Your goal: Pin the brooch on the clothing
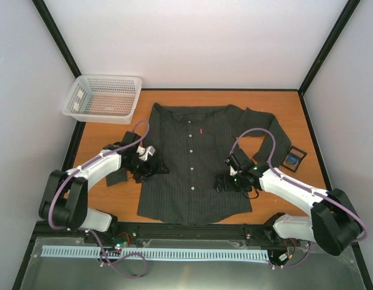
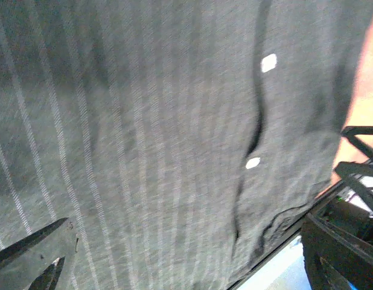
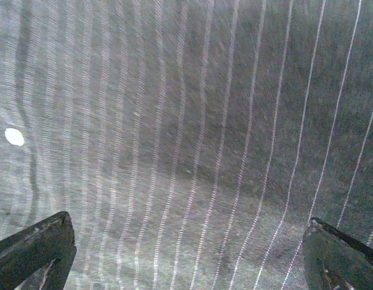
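The clothing (image 1: 195,163), a dark pinstriped shirt with white buttons (image 1: 191,151) and a tiny red tag (image 1: 200,130), lies flat and face up on the table. A small black square holder with a blue piece in it (image 1: 293,158), probably the brooch, lies right of the shirt near its sleeve. My left gripper (image 1: 154,168) hovers open over the shirt's left edge, and only cloth (image 2: 174,121) shows between its fingers (image 2: 35,248). My right gripper (image 1: 223,182) is open over the lower right front, with striped cloth (image 3: 192,121) between its fingers (image 3: 35,248).
A white mesh basket (image 1: 103,98) stands at the back left corner. Black frame rails (image 1: 319,60) border the wooden table (image 1: 295,115). A black bar and a white ribbed strip (image 1: 156,252) run along the near edge by the arm bases.
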### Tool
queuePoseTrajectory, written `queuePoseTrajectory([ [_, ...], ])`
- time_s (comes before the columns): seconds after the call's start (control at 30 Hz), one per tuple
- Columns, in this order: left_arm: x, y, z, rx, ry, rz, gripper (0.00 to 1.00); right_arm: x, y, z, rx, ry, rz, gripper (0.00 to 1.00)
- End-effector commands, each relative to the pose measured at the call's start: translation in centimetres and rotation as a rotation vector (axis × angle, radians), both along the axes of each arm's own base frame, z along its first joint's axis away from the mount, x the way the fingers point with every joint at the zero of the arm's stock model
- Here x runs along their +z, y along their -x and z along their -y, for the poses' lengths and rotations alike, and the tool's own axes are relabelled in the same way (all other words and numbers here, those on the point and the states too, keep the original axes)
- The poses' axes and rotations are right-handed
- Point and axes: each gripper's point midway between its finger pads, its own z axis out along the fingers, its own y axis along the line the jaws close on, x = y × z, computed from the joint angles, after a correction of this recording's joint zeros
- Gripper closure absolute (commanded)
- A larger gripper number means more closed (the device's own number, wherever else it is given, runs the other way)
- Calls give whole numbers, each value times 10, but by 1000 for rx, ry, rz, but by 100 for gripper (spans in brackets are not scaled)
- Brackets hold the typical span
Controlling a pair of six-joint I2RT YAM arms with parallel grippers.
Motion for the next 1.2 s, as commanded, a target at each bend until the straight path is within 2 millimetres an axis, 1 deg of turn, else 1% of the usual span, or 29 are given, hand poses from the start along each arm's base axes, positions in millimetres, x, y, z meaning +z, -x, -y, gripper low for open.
queuePoseTrajectory([
  [0.0, 71, -41, 15, -6, 82, 237, 0, 45, -31, -7, 45, -16, 164, 0],
  [0.07, 93, -71, 26, 6, 124, 336, 0, 58, -57, -8, 49, -1, 224, 0],
  [0.1, 104, -88, 33, 13, 158, 384, 0, 61, -69, -10, 45, -1, 236, 0],
  [0.13, 110, -104, 40, 24, 189, 417, 0, 65, -82, -13, 40, -15, 261, 0],
  [0.17, 115, -122, 44, 46, 208, 444, 0, 65, -90, -16, 36, -29, 263, 0],
  [0.2, 125, -142, 50, 63, 228, 490, 0, 67, -99, -22, 36, -65, 272, 0],
  [0.27, 134, -176, 59, 102, 262, 540, 0, 63, -107, -29, 37, -100, 254, 0],
  [0.3, 134, -196, 65, 111, 276, 569, 0, 61, -110, -31, 44, -112, 247, 0],
  [0.37, 130, -225, 68, 156, 257, 591, 0, 56, -114, -33, 45, -116, 238, 0],
  [0.4, 123, -239, 68, 179, 244, 584, 0, 53, -113, -33, 44, -114, 230, 0],
  [0.47, 111, -259, 76, 187, 256, 557, 0, 48, -113, -31, 34, -112, 227, 0],
  [0.57, 89, -277, 87, 202, 278, 492, 0, 42, -109, -28, 21, -119, 218, 0],
  [0.63, 72, -283, 84, 253, 254, 461, 0, 38, -106, -28, 19, -122, 207, 0],
  [0.73, 58, -287, 76, 318, 223, 458, 0, 32, -104, -28, 24, -123, 194, 0],
  [0.83, 44, -292, 80, 313, 236, 450, 0, 26, -104, -28, 34, -116, 180, 0],
  [0.93, 37, -301, 91, 291, 276, 428, 0, 20, -103, -28, 40, -115, 163, 0],
  [1.03, 37, -311, 98, 284, 315, 444, 0, 14, -100, -30, 47, -119, 141, 0],
  [1.1, 39, -322, 102, 276, 324, 456, 0, 10, -98, -31, 54, -124, 128, 0],
  [1.17, 52, -335, 105, 268, 355, 504, 0, 6, -96, -32, 59, -125, 116, 0],
])
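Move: The shirt's upper edge just left of its collar, where the left hand is headed, lies about 30 cm ahead of that hand, 9 cm to its right and 4 cm below. The white basket stands some 34 cm ahead and 25 cm left of the hand. For the right hand, the patch of shirt front it makes for is about 10 cm ahead, 3 cm left and 3 cm lower. The nearest button lies 6 cm ahead and 15 cm left of it, the red tag about 25 cm ahead and 11 cm left. The left hand rises about 10 cm off the lower front and carries its wide-open fingers some 30 cm forward and a little right, over the shirt to the upper edge beside the collar, sinking close to the cloth as the wrist tilts to bring the fingertips forward. The right hand, also open, arcs forward about 10 cm with a slight drift left, up and then slowly back down over the shirt front, stopping short of level with the red tag. ##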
